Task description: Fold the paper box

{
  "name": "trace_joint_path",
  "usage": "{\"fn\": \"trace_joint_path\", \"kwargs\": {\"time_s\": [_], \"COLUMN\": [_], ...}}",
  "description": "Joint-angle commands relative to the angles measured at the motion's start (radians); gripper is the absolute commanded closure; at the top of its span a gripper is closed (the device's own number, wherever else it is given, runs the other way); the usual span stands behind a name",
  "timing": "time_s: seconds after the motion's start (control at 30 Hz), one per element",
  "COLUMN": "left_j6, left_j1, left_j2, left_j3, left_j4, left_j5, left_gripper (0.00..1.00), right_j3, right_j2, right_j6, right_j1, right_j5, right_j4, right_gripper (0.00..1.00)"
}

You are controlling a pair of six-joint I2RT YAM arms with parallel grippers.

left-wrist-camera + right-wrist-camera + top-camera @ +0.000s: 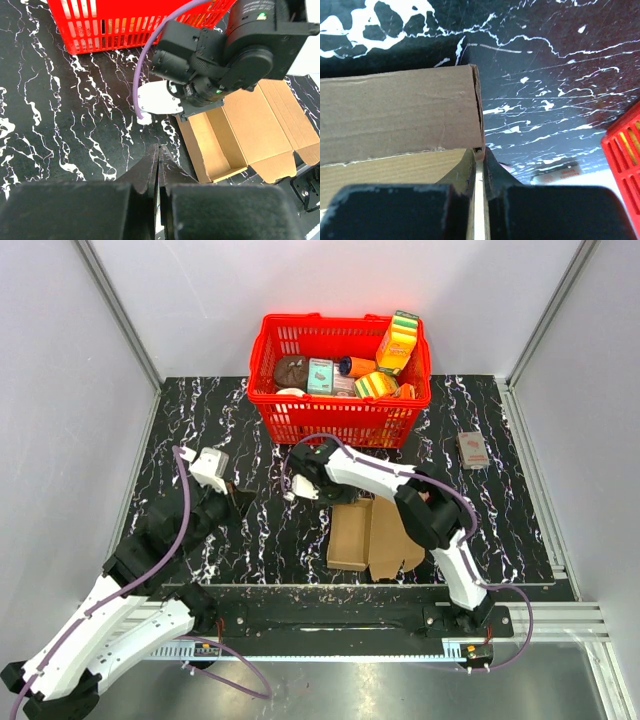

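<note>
The paper box [365, 535] is brown corrugated cardboard, lying near the table's front edge with a shallow tray part folded up and flaps spread flat to its right. My right gripper [335, 498] reaches down at the tray's far corner and is shut on the end of an upright side wall [395, 115]; the thin wall edge runs between its fingertips [479, 150]. The left wrist view shows the box [250, 135] under the right wrist. My left gripper [159, 150] is shut with nothing in it, over bare table left of the box [240, 502].
A red basket [340, 420] full of small colourful packages stands at the back centre, close behind the right wrist. A small pale brown packet [472, 449] lies at the right. The table's metal front rail runs just in front of the box.
</note>
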Motion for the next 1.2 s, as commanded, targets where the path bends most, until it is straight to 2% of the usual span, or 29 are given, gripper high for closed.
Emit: {"fn": "trace_joint_path", "kwargs": {"time_s": [0.0,0.13,0.2,0.4,0.43,0.5,0.6,0.87,0.97,1.03,1.07,1.1,1.17], "left_j6": [-0.01,-0.009,-0.013,-0.02,-0.02,-0.02,-0.02,-0.014,-0.012,-0.01,-0.007,-0.004,0.009], "left_j1": [0.004,0.003,0.003,0.003,0.004,0.004,0.004,0.003,0.004,0.004,0.004,0.003,0.003], "left_j2": [-0.023,-0.039,-0.046,-0.048,-0.048,-0.049,-0.051,-0.045,-0.04,-0.029,-0.023,-0.01,0.012], "left_j3": [0.009,0.008,0.005,0.002,0.002,0.002,0.002,0.034,0.051,0.057,0.063,0.065,0.066], "left_j4": [-0.01,-0.025,-0.025,-0.027,-0.027,-0.028,-0.028,-0.036,-0.036,-0.025,-0.016,-0.007,0.031], "left_j5": [-0.004,-0.019,-0.021,-0.015,-0.018,-0.018,-0.018,-0.027,-0.03,-0.026,-0.018,-0.009,0.036], "left_gripper": [1.0,1.0,1.0,1.0,1.0,1.0,1.0,1.0,1.0,1.0,1.0,1.0,1.0], "right_j3": [0.074,0.102,0.119,0.136,0.137,0.137,0.139,0.143,0.14,0.107,0.09,0.055,-0.011], "right_j2": [0.03,0.033,0.03,0.01,0.008,0.004,-0.006,-0.096,-0.18,-0.278,-0.321,-0.411,-0.517], "right_j6": [-0.047,-0.044,-0.04,-0.029,-0.021,-0.017,-0.009,0.016,0.046,0.133,0.182,0.294,0.415], "right_j1": [0.037,0.049,0.051,0.051,0.051,0.052,0.051,0.051,0.051,0.051,0.051,0.045,0.022], "right_j5": [0.075,0.058,0.053,0.009,0.003,-0.003,-0.006,0.012,0.0,-0.011,-0.019,-0.04,-0.167], "right_j4": [-0.016,-0.016,-0.016,-0.007,-0.005,-0.005,-0.005,-0.001,0.016,0.071,0.158,0.203,0.356], "right_gripper": [0.88,0.72,0.61,0.57,0.49,0.45,0.23,0.19,0.19,0.19,0.19,0.19,0.18]}}
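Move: The right fingers already pinch the paper box at its far-left corner, so the tray's middle lies about 7 cm back, 4 cm right and 2 cm below them. The open lid lies some 8 cm back and 14 cm right of that hand, and the red basket about 23 cm straight ahead. From the left hand the tray is roughly 19 cm right, 2 cm ahead and 25 cm below. The right hand opens, releasing the box corner as it drifts about 3 cm left, then rises some 10 cm. ##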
